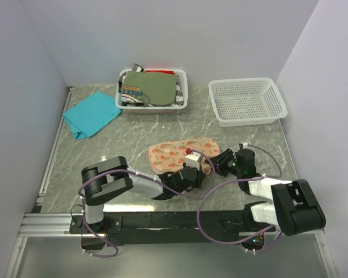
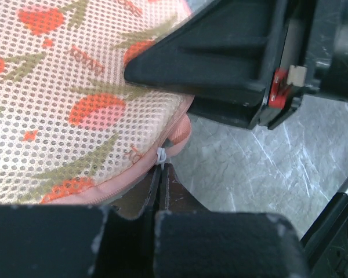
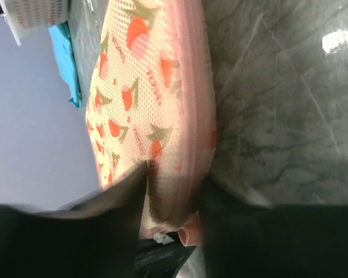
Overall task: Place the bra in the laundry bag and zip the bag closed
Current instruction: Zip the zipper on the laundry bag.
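The laundry bag (image 1: 180, 152), pinkish mesh with orange-red print, lies flat in the middle of the table. My left gripper (image 2: 160, 169) is at its near right end, shut on the small white zipper pull (image 2: 160, 155) at the bag's edge seam. My right gripper (image 3: 174, 197) comes in from the right, and its fingers (image 3: 104, 220) close on the same end of the bag (image 3: 145, 104), one on the mesh top and one at the zipped edge. In the left wrist view, the right gripper's black finger (image 2: 220, 63) presses on the bag (image 2: 64, 110). The bra is hidden.
A white basket (image 1: 184, 87) holding folded clothes stands at the back centre. An empty white mesh basket (image 1: 247, 101) is at the back right. A teal cloth (image 1: 91, 114) lies at the back left. White walls enclose the table on three sides.
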### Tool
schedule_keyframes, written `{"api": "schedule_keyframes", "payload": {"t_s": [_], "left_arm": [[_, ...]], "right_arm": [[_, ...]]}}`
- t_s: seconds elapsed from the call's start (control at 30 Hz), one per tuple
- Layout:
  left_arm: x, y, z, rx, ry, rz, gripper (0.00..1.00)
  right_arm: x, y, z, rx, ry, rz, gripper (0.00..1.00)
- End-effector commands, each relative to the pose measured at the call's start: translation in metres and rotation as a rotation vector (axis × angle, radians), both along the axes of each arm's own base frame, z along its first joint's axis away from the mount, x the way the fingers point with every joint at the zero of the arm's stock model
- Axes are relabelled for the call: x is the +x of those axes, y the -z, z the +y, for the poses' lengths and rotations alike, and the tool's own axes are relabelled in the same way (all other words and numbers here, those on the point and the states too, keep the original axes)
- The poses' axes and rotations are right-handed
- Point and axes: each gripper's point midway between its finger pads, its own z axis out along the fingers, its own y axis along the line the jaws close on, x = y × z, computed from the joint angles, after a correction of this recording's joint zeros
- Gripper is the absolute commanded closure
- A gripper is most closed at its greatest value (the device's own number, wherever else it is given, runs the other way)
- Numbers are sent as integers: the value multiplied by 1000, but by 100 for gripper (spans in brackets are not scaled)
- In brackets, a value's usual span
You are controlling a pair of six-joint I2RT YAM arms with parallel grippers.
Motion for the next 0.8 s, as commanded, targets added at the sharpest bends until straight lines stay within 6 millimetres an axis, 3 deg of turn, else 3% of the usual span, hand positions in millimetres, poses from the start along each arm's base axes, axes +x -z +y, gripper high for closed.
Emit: {"api": "schedule_keyframes", "payload": {"t_s": [0.0,0.03,0.13,0.53,0.77], "left_arm": [[-4,-3,-3,-2,18,-10,99],[-3,0,1,9,11,-11,99],[-3,3,13,29,-13,-15,99],[-5,17,87,88,-164,-1,99],[-6,30,118,146,-239,15,99]], "right_arm": [[21,-24,7,37,-7,-97,73],[21,-23,6,32,-1,-94,83],[23,-21,3,12,2,-87,89],[42,-26,-2,-20,3,-97,92],[49,-26,-3,-34,-7,-100,92]]}}
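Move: My left fingers are shut on the zipper pull by the bag's right corner; the left end of that near edge lies about 20 cm to the left and level in reach, the bag's middle some 9 cm left and 5 cm farther out, both slightly lower. My right hand, half open, has that same right corner between its fingers, about 1 cm ahead and 1 cm left. The empty basket stands 26 cm ahead and 15 cm right of it. I pinch the zippered right corner shut between my right fingers and keep hold there, that hand easing only a centimetre or two left and forward. After a brief pause my left hand, still gripping the pull, draws it about 8 cm to the left along the bag's near edge, away from my right hand, turning some 10 degrees counter-clockwise. ##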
